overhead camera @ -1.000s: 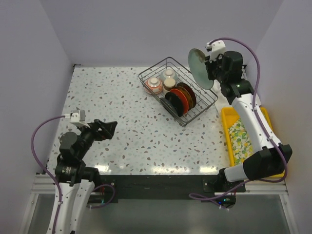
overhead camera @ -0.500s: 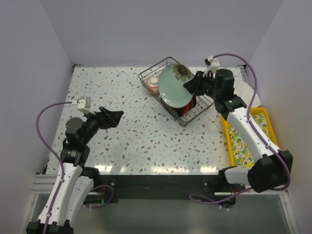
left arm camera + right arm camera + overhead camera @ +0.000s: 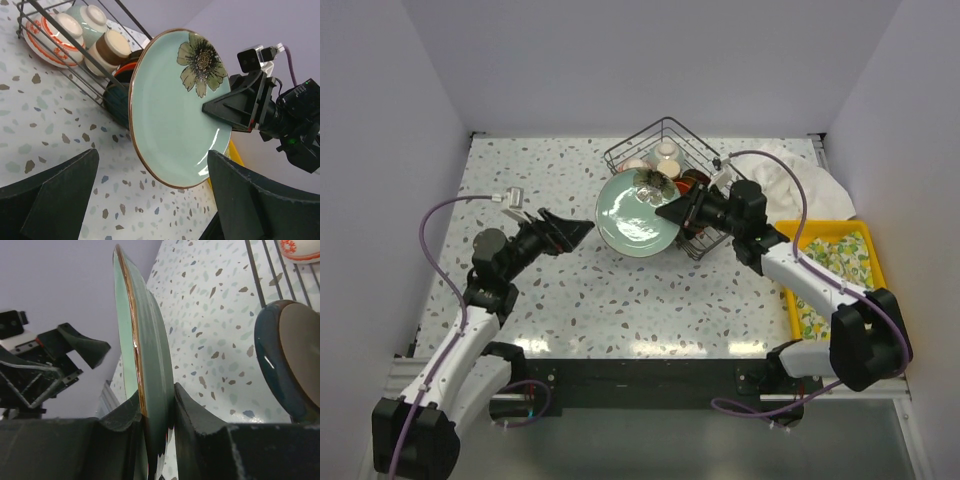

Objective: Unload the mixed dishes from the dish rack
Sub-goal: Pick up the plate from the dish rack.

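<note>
My right gripper point(image 3: 670, 212) is shut on the rim of a teal plate point(image 3: 637, 214) with a flower print, held tilted above the table in front of the dish rack point(image 3: 665, 122). In the right wrist view both fingers clamp the plate point(image 3: 142, 340) edge-on at the gripper point(image 3: 156, 390). My left gripper point(image 3: 582, 232) is open at the plate's left edge. Its wide-spread fingers point(image 3: 60, 190) frame the plate point(image 3: 180, 110) without touching it. The rack point(image 3: 75, 75) holds a red-patterned bowl point(image 3: 50, 35), a pale green bowl point(image 3: 92, 17), a cream and brown cup point(image 3: 107, 50) and dark plates point(image 3: 117, 95).
A white cloth point(image 3: 790, 180) lies at the back right. A yellow tray point(image 3: 872, 250) with a floral cloth stands on the right beside my right arm. A dark teal plate point(image 3: 287, 365) stands upright in the rack, close to the right of the held plate.
My right arm has swung the teal plate from high at the back right, over the rack, down to the front left. My left arm has reached forward to the plate's edge.
</note>
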Robot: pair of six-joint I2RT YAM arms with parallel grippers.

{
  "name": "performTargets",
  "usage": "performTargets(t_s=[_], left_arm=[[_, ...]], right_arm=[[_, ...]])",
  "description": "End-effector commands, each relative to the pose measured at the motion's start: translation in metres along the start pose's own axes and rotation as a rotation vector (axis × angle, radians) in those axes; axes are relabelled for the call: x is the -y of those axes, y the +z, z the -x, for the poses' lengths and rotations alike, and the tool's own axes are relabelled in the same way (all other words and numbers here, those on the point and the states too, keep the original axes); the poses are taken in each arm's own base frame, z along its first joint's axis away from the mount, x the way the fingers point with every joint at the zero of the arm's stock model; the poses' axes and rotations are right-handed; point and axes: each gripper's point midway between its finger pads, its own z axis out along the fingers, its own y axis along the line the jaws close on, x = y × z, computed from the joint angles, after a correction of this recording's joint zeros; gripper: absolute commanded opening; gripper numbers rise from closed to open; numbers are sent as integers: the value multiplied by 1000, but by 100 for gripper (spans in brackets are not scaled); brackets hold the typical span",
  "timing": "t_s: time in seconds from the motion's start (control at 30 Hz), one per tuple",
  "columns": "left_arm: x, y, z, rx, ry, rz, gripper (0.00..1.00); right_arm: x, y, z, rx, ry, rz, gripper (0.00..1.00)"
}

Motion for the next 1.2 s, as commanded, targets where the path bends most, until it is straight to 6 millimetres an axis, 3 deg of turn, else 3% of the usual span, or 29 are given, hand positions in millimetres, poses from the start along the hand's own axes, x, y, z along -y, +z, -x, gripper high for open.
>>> performTargets(t_s=[0.0,0.2,0.77,1.17], left_arm=[[11,8,-7,-2,-45,-57,94],[1,13,-22,-24,-137,-13,87],[15,19,-31,18,-295,-86,54],[25,23,-40,6,-351,-134,43]], right_arm=[[-73,-6,30,117,-14,271,0],[-75,-7,21,95,34,305,0],[-76,-8,3,64,97,328,0],[-70,-3,-10,44,124,319,0]])
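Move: The plate, gripped by its right rim in the right hand, has its middle about 7 cm to that hand's left at roughly its height; the waiting left gripper is some 18 cm to the left and 5 cm back. From the left hand the plate's middle lies about 12 cm right and 4 cm ahead. The dish rack's middle is roughly 9 cm right, 10 cm ahead and 15 cm below the right hand, its black plate 6 cm right, 4 cm ahead and 14 cm below. The plate's left rim comes in between the left fingers, which close from wide open to about half without clearly touching it, as the left hand goes about 5 cm right and 3 cm down, rolling its left side down and tipping its fingers lower. The right hand keeps its pinch on the plate and brings it some 5 cm back and left towards that gripper, rising slightly, then sinking again, left side rolling up about 10 degrees. ##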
